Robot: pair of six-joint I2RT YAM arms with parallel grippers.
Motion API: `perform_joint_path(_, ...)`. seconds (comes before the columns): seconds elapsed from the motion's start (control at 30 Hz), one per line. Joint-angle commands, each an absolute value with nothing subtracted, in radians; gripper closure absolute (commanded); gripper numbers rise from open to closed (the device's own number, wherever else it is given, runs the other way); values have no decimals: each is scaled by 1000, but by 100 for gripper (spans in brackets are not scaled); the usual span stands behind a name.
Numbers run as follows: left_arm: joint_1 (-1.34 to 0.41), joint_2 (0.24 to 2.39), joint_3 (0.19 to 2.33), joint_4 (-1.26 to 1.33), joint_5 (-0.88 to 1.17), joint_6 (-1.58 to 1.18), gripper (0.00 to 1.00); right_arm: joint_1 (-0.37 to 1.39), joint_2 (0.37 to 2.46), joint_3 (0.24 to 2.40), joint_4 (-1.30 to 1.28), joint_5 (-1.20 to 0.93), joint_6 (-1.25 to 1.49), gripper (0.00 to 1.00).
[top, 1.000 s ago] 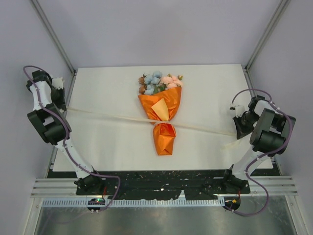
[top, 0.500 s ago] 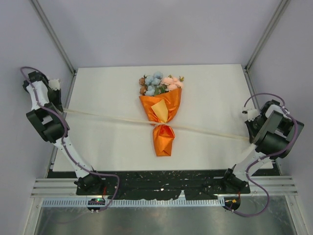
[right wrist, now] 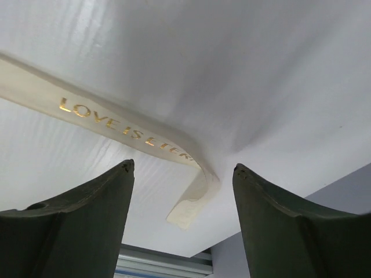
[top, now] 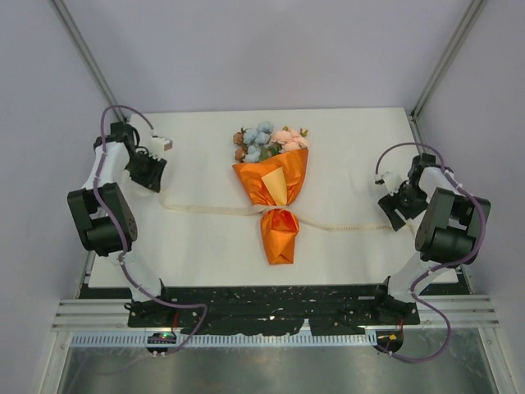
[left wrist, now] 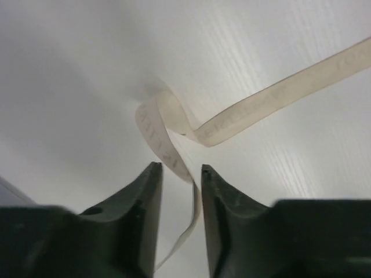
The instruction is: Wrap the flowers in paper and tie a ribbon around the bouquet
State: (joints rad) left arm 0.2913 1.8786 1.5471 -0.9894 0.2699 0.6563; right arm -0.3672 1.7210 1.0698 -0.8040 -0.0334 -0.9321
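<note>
The bouquet lies in the middle of the table, its blue, pink and peach flowers pointing away and the orange paper coned round the stems. The cream ribbon is cinched round the cone's neck, and both its tails lie slack on the table. My left gripper hovers over the left tail. In the left wrist view its jaws stand slightly apart and the ribbon runs loosely between them, unpinched. My right gripper is wide open above the right ribbon end, which rests on the table.
White table with grey enclosure walls on three sides. The right ribbon end lies close to the table's corner, with a metal rail beyond it. The black arm bases sit along the near edge.
Both grippers have opened and let go of the ribbon ends. The taut ribbon has gone slack and dropped onto the table. The left arm has swung inward, the right one has barely moved.
</note>
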Motion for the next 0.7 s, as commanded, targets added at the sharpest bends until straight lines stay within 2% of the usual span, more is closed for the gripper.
perform_joint_path(0.0,293,1789,1510,-919,385,745,54,-365,1608,1176,-922,-113,-1037,25)
perform_joint_path(0.03,305,1745,1499,-910,434,752,44,-374,1579,1184,-934,-155,-1075,18)
perform_joint_path(0.07,311,1694,1477,-885,468,762,20,-374,1524,1193,-942,-176,-1092,15)
perform_joint_path(0.1,311,1628,1453,-847,495,767,13,-376,1484,1192,-945,-236,-1142,3)
perform_joint_path(0.13,307,1561,1424,-815,533,784,1,-376,1410,1196,-957,-285,-1170,5)
perform_joint_path(0.2,296,1433,1326,-687,615,796,0,-376,1317,1190,-968,-450,-1213,5)
perform_joint_path(0.3,235,1280,1120,-332,537,646,0,-306,1229,1144,-896,-624,-1111,4)
perform_joint_path(0.37,178,1262,1103,-449,586,810,0,-203,1223,1123,-885,-650,-1117,4)
perform_joint_path(0.4,154,1273,1109,-503,613,831,0,-90,1248,1121,-884,-597,-1102,4)
perform_joint_path(0.5,98,1348,1153,-697,785,790,0,66,1369,1109,-891,-577,-1083,0)
perform_joint_path(0.57,34,1376,1116,-651,805,673,0,168,1426,1080,-820,-563,-1049,0)
perform_joint_path(0.67,-108,1358,952,-412,764,537,0,241,1508,1065,-764,-526,-1049,4)
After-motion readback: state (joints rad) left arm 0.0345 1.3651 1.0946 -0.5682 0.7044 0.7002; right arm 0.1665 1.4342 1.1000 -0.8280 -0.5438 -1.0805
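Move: Out from the left hand, the ribbon's tie round the bouquet waist lies about 45 cm to the right, 8 cm back and some 6 cm lower; the left tail's middle is 17 cm right and 8 cm back, and the flower heads 43 cm right and 16 cm ahead. From the right hand, the tie is some 46 cm left, 4 cm ahead; the right tail's middle is 27 cm left, 2 cm back, and the flower heads 48 cm left, 28 cm ahead. Leaving the ribbon ends, both hands spread their fingers wide and arc inward above the tails towards the bouquet's tied waist: the right some 24 cm left, the left about 17 cm right. Each rises first, then sinks part-way, fingertips tilting forward; the right wrist turns counter-clockwise, the left clockwise. ##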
